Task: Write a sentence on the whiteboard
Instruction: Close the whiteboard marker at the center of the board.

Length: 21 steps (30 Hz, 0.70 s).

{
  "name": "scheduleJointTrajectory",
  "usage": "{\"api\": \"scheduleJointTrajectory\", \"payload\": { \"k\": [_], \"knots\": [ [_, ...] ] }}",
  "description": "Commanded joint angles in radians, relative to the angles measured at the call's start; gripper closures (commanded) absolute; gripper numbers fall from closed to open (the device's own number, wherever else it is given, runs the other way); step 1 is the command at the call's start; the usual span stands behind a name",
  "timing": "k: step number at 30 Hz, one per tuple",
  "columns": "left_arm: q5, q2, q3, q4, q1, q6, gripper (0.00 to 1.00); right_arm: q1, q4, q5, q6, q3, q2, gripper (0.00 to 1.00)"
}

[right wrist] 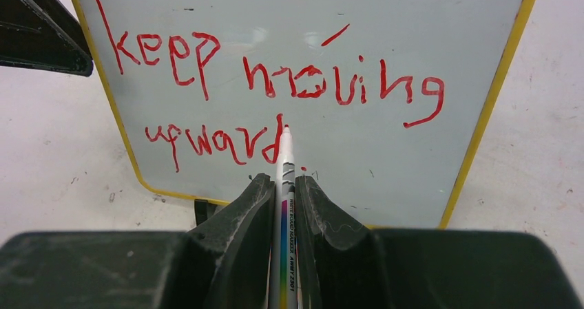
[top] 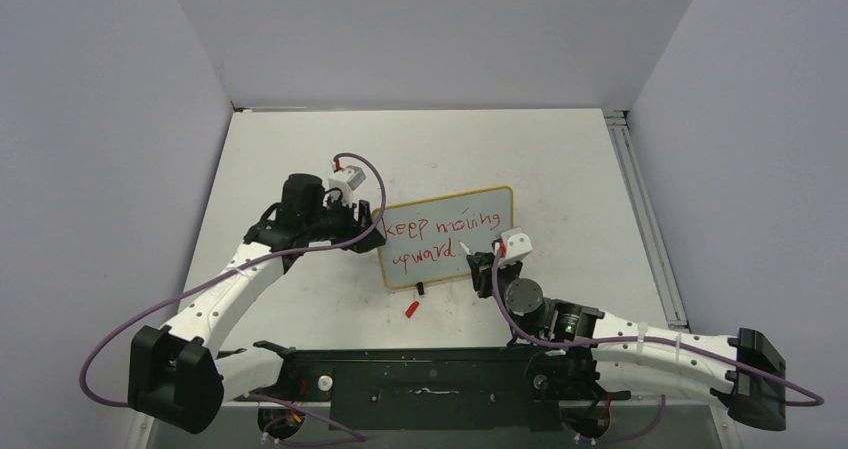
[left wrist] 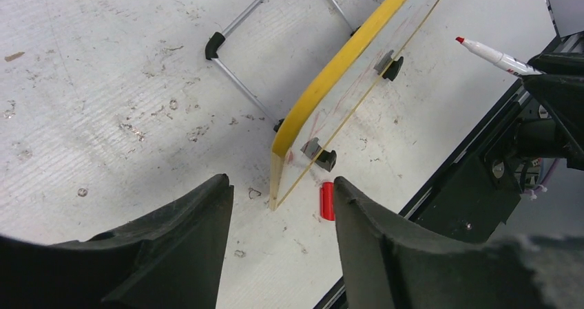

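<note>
The whiteboard (top: pixel 450 237) stands tilted mid-table on black feet; its yellow frame also shows edge-on in the left wrist view (left wrist: pixel 330 75). The sentence (right wrist: pixel 268 82), red, reads "keep moving upward" in two lines. My right gripper (right wrist: pixel 284 185) is shut on a white marker (right wrist: pixel 284 206) whose red tip is at the "d" of "upward"; whether it touches the board I cannot tell. My left gripper (left wrist: pixel 279 199) is open and empty just left of the board's left edge. The marker also shows in the left wrist view (left wrist: pixel 496 56).
A red marker cap (top: pixel 411 309) lies on the table in front of the board, and also shows in the left wrist view (left wrist: pixel 327 200). A wire stand (left wrist: pixel 237 71) props the board from behind. A black rail (top: pixel 420 379) runs along the near edge.
</note>
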Motion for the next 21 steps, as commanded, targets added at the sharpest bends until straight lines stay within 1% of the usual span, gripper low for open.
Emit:
{"api": "scheduleJointTrajectory", "payload": {
  "k": [1, 4, 6, 9, 12, 15, 19, 21],
  "knots": [
    [-0.021, -0.05, -0.009, 0.01, -0.004, -0.009, 0.43, 0.009, -0.028, -0.018, -0.016, 0.068, -0.036, 0.95],
    [-0.052, -0.082, -0.018, -0.008, -0.004, -0.011, 0.34, 0.009, -0.071, -0.043, -0.018, 0.091, -0.063, 0.95],
    [-0.079, -0.124, -0.036, -0.016, -0.004, -0.012, 0.31, 0.009, -0.107, -0.064, -0.019, 0.114, -0.083, 0.95],
    [-0.132, -0.209, -0.072, -0.015, -0.007, -0.027, 0.29, 0.008, -0.17, -0.07, -0.016, 0.145, -0.106, 0.95],
    [-0.207, -0.277, -0.077, -0.059, -0.054, -0.032, 0.29, 0.008, -0.242, -0.078, -0.018, 0.175, -0.125, 0.95],
    [-0.338, -0.318, -0.065, -0.124, -0.164, -0.049, 0.29, 0.006, -0.299, -0.085, -0.026, 0.204, -0.137, 0.95],
    [-0.534, -0.354, -0.068, -0.158, -0.372, -0.149, 0.3, 0.006, -0.366, -0.076, -0.034, 0.24, -0.14, 0.95],
    [-0.603, -0.357, -0.075, -0.149, -0.472, -0.205, 0.3, 0.006, -0.382, -0.057, -0.028, 0.248, -0.146, 0.95]
  ]
}}
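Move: The loose red cap on the table is what the left hand wants: about 13 cm back from it, 8 cm to its right and 15 cm below. A black board clip stands some 5 cm beyond the cap and 2 cm right of it. From the left hand, the whiteboard's middle is about 3 cm ahead, 17 cm right and 8 cm down. From the right hand, which holds the uncapped marker, the cap lies roughly 5 cm back, 15 cm left and 16 cm below. Already loosened from the whiteboard's left edge, the left fingers spread wider and come clear of it, drifting slightly left at first, then swinging back about 6.5 cm towards the red cap while rising a little, the fingers tipping up some 10 degrees. The right hand keeps its pinch on the marker and lifts it about 5.5 cm away from the writing, easing slightly back. ##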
